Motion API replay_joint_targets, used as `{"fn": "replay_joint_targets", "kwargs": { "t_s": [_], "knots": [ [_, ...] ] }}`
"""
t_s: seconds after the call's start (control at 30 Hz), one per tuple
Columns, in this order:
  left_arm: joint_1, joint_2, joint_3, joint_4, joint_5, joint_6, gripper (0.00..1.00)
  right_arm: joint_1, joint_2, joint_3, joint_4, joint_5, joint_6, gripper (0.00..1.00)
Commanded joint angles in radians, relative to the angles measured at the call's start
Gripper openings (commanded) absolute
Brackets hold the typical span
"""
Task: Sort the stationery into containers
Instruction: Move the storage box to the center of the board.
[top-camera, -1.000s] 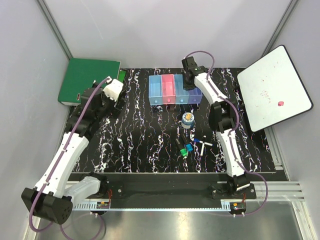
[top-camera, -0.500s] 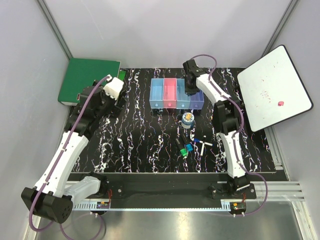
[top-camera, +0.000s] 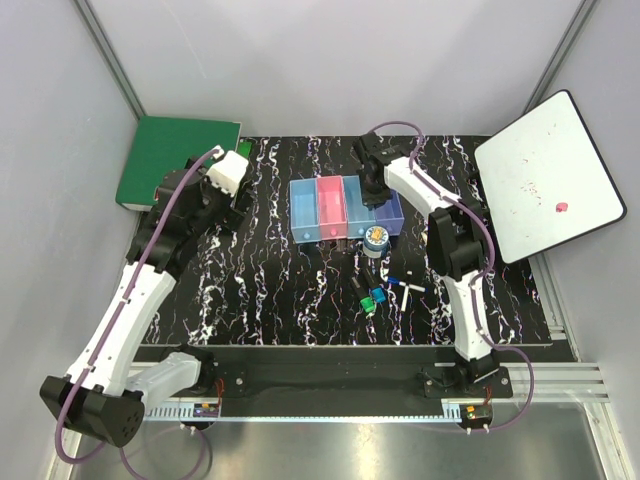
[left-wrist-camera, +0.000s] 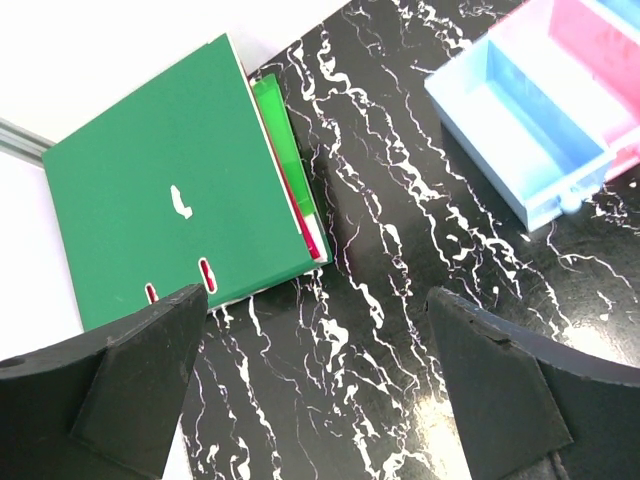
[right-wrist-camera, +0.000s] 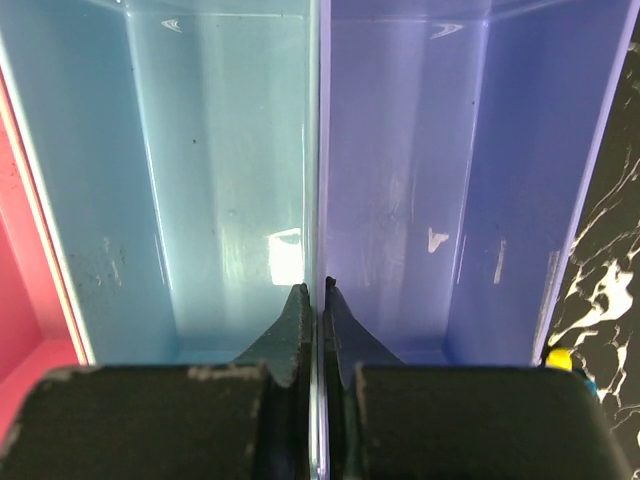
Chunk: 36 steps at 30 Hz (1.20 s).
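Observation:
The containers (top-camera: 330, 205) form a joined row of light blue, pink, light blue and purple bins at the middle back of the mat. My right gripper (top-camera: 373, 190) is shut on the wall (right-wrist-camera: 320, 150) shared by the light blue bin (right-wrist-camera: 220, 150) and the purple bin (right-wrist-camera: 430, 150); its tips (right-wrist-camera: 316, 290) pinch that wall. Both bins look empty. The stationery lies in front of the row: a tape roll (top-camera: 376, 238), a green-capped marker (top-camera: 372, 297), a blue-capped marker (top-camera: 378, 295) and white pens (top-camera: 408, 288). My left gripper (left-wrist-camera: 315, 330) hangs open over bare mat with nothing between its fingers.
A green ring binder (top-camera: 175, 160) lies at the back left corner, just beyond my left gripper (top-camera: 232, 208). A white board with a black rim (top-camera: 550, 175) rests at the right. The left light blue bin (left-wrist-camera: 520, 130) shows in the left wrist view.
The row of containers has slid toward the near left and turned slightly, with my right gripper moving along with it. The left arm has barely moved.

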Motion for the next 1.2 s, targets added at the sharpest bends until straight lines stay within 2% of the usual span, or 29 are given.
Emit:
{"fn": "replay_joint_targets", "kwargs": {
  "t_s": [0.0, 0.2, 0.93, 1.17],
  "knots": [
    [-0.007, -0.017, 0.038, 0.044, 0.026, -0.024, 0.99, 0.012, -0.117, -0.073, -0.029, 0.013, -0.01, 0.0],
    [-0.012, -0.026, 0.027, 0.044, 0.03, -0.028, 0.99, 0.011, -0.157, -0.153, -0.026, 0.0, 0.002, 0.0],
    [-0.013, -0.029, 0.016, 0.051, 0.03, -0.015, 0.99, 0.078, -0.054, -0.054, -0.013, -0.109, 0.044, 0.0],
    [-0.013, -0.033, 0.006, 0.058, 0.032, -0.01, 0.99, 0.086, -0.024, -0.046, -0.016, -0.093, 0.068, 0.0]
  ]
}}
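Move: The right hand already pinches the divider between the light-blue and purple compartments of the storage box, whose middle lies about 7 cm to its left and roughly level front to back. The board's center is some 10 cm back and 7 cm left. The round tin stands about 11 cm back and 1 cm right, close against the box's near side; the green-capped marker lies about 27 cm back, 3 cm left. From the left hand, the board's center is about 4 cm ahead, 26 cm right, well below. Keeping its pinch on the divider, the right hand drags the box level over the board, with the box's near side bearing on the round tin. It draws back about 3 cm, pauses, then slides some 4 cm left towards the board's center, turning slightly counter-clockwise. ##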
